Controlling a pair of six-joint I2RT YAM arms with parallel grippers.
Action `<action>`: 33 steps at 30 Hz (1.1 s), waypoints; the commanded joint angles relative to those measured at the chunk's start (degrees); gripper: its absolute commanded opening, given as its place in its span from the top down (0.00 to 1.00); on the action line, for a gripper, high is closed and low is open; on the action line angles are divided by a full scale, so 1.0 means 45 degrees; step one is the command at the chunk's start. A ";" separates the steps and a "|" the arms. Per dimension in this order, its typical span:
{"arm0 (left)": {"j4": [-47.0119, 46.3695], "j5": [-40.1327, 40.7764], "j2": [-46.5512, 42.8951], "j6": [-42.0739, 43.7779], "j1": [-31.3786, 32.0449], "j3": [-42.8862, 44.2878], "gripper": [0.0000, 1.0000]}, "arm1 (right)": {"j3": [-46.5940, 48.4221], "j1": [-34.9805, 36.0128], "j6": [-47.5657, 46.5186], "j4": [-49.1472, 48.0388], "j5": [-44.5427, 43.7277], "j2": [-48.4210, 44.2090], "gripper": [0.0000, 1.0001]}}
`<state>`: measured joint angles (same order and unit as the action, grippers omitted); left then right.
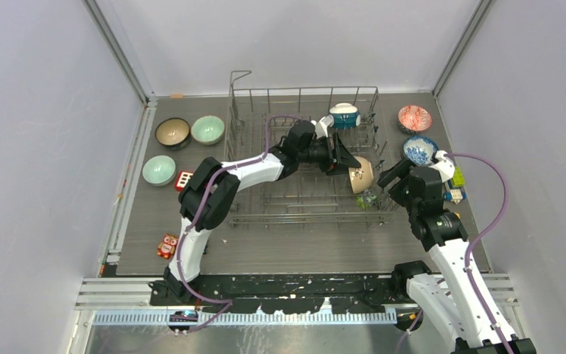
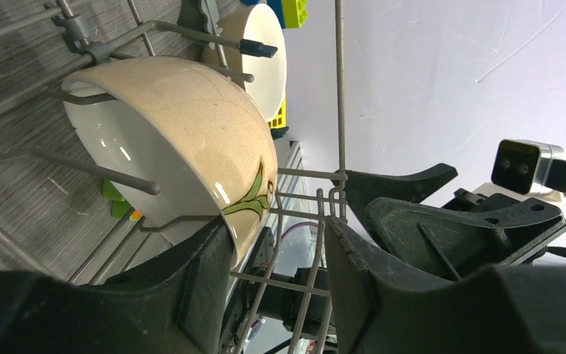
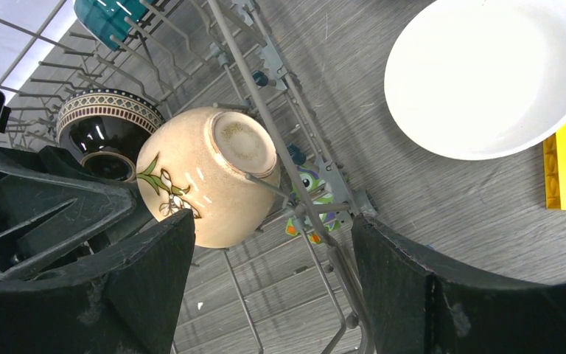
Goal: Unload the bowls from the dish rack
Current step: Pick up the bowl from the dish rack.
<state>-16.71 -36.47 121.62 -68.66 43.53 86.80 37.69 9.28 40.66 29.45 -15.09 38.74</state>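
The grey wire dish rack (image 1: 280, 195) stands mid-table. A cream bowl (image 1: 362, 175) with a green leaf design lies on its side among the tines at the rack's right end. It also shows in the left wrist view (image 2: 177, 125) and the right wrist view (image 3: 206, 177). My left gripper (image 1: 349, 164) is open inside the rack, and in the left wrist view (image 2: 280, 273) the bowl's rim is against its left finger. My right gripper (image 1: 389, 177) is open just outside the rack's right side, and in the right wrist view (image 3: 273, 280) rack wires run between its fingers. A teal-and-white bowl (image 1: 345, 114) and a dark patterned bowl (image 3: 107, 125) are also in the rack.
Left of the rack stand a dark brown bowl (image 1: 172, 133) and two pale green bowls (image 1: 208, 130), (image 1: 159, 169). A red patterned bowl (image 1: 414, 118) and a blue-and-white bowl (image 1: 420, 150) stand on the right. A red block (image 1: 183, 180), an owl (image 1: 167, 245) and yellow-green blocks (image 1: 457, 177) lie around.
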 commanded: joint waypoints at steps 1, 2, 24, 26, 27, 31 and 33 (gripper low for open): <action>-0.1498 -0.0453 0.0175 -0.0518 0.0093 0.0378 0.52 | -0.0055 0.0057 -0.0035 -0.0606 -0.0084 -0.0065 0.18; -0.1639 -0.0473 0.0206 -0.0581 0.0093 0.0378 0.53 | -0.0056 0.0049 -0.0043 -0.0622 -0.0098 -0.0056 0.18; -0.2592 -0.0727 0.0882 -0.1090 0.0450 0.0894 0.78 | -0.0301 0.0061 -0.0003 -0.0739 -0.0064 -0.0039 0.18; -0.2655 -0.0755 0.0865 -0.1108 0.0446 0.0922 0.81 | -0.0296 0.0051 0.0003 -0.0743 -0.0077 -0.0018 0.18; -0.2681 -0.0757 0.0856 -0.1109 0.0449 0.0934 0.83 | -0.0291 0.0060 0.0006 -0.0742 -0.0083 -0.0016 0.18; -0.2923 -0.0820 0.0753 -0.1198 0.0444 0.1020 0.92 | -0.0261 0.0065 -0.0003 -0.0693 -0.0136 -0.0015 0.18; -0.3093 -0.0880 0.0665 -0.1242 0.0445 0.1075 0.98 | -0.0225 0.0052 -0.0031 -0.0606 -0.0252 -0.0015 0.18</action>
<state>-23.53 -37.85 126.02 -73.19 44.66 87.94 36.40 9.28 40.66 28.67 -14.92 38.76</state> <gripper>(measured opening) 0.152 0.819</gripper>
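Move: The bowl to be picked, beige with a flower, lies on its side in the rack, its middle about 4 cm to the left hand's right, 2 cm back and 5 cm below. From that hand the teal bowl stands some 16 cm ahead and 1 cm left, the dark bowl about 10 cm left and 5 cm ahead, and the green toy under the rack 7 cm right and 10 cm back. From the right hand the beige bowl is roughly 7 cm left and 1 cm ahead, 6 cm lower. The left hand, fingers still pointing to its right and half open, eases about 2 cm further right along the beige bowl's upper rim and, after a tiny rise, settles roughly 1 cm lower. All the while its fingers close from about half open to nearly shut, the lower one inside the bowl and the upper one on the flowered outside, so that by the end they pinch the rim between them. ##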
